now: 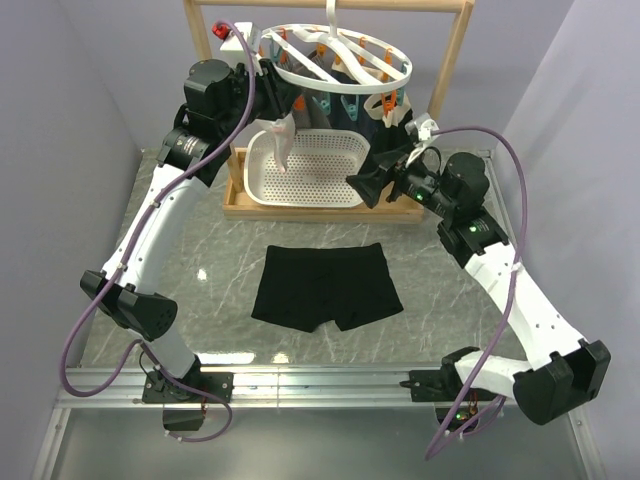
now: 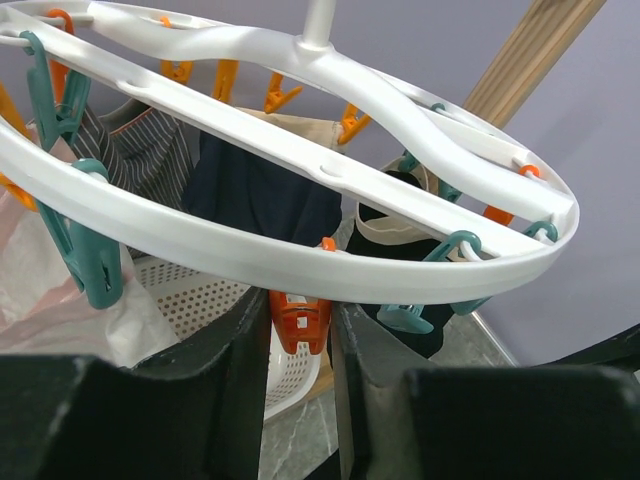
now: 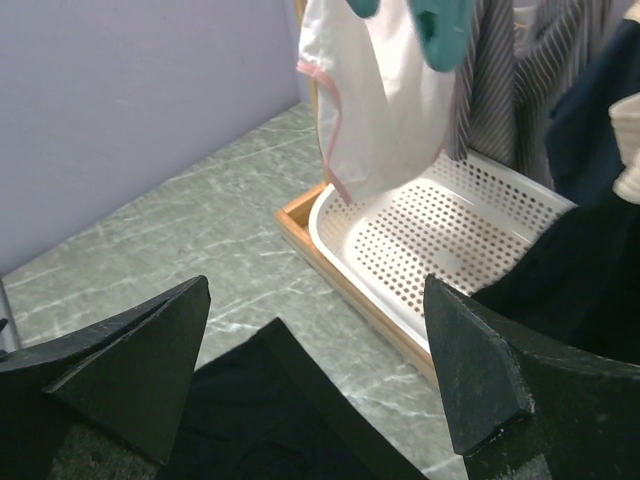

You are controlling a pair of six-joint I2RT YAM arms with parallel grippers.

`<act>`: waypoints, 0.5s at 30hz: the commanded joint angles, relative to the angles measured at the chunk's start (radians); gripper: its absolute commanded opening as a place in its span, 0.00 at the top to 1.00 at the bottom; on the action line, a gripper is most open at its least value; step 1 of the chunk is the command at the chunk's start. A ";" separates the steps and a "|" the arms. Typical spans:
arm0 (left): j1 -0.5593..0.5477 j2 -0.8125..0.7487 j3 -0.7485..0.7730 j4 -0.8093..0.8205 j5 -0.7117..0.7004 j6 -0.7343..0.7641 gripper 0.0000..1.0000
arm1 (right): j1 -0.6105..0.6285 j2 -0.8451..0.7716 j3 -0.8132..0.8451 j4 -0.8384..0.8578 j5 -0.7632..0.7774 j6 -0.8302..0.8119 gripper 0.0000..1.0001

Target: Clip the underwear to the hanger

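Note:
The black underwear (image 1: 325,287) lies flat on the table, apart from both grippers. The round white hanger (image 1: 335,60) hangs from the wooden frame, with several garments clipped to it. My left gripper (image 1: 268,78) is raised at the hanger's left rim. In the left wrist view my left gripper (image 2: 300,335) is shut on an orange clip (image 2: 298,318) under the white rim (image 2: 300,255). My right gripper (image 1: 372,172) is open and empty by the basket's right end. In the right wrist view it (image 3: 315,290) is raised high, with a corner of the underwear (image 3: 270,420) in view below.
A white perforated basket (image 1: 262,170) sits in a wooden tray below the hanger; it also shows in the right wrist view (image 3: 450,230). A pale pink-white garment (image 3: 370,110) hangs from a teal clip (image 3: 440,30). The wooden frame's post (image 1: 455,60) stands at the right.

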 commanded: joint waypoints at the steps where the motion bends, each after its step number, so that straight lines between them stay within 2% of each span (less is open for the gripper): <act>1: -0.001 -0.030 0.007 0.044 0.011 -0.007 0.94 | 0.033 0.008 0.058 0.075 0.021 0.024 0.07; 3: -0.001 -0.032 0.003 0.044 0.013 -0.012 1.00 | 0.056 0.020 0.070 0.081 0.030 0.021 0.09; 8: -0.001 -0.035 0.001 0.039 0.019 -0.022 1.00 | 0.084 0.048 0.090 0.118 0.045 0.045 0.17; 15: -0.001 -0.040 -0.020 0.042 0.045 -0.035 1.00 | 0.135 0.126 0.225 0.213 0.007 0.053 0.31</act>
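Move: The left hand already has the near-left orange clip of the ring hanger between its fingers. From the right hand that orange clip lies about 16 cm left, 10 cm ahead and 11 cm higher. The nearest teal clip on the near rim is some 9 cm left, 9 cm ahead and 10 cm up. The hanging black cloth is roughly 12 cm ahead and 5 cm right, while the underwear lies flat, 12 cm left, 3 cm ahead and 38 cm below. Leftward at first, then ever more steeply upward, the empty right hand travels about 4 cm left and 5 cm up towards the hanger's near rim and the orange clip. Its fingertips tip up slightly and swing a little counter-clockwise, and the wide-open fingers close part-way on nothing. The left hand stays put, still pinching the orange clip on the rim. ##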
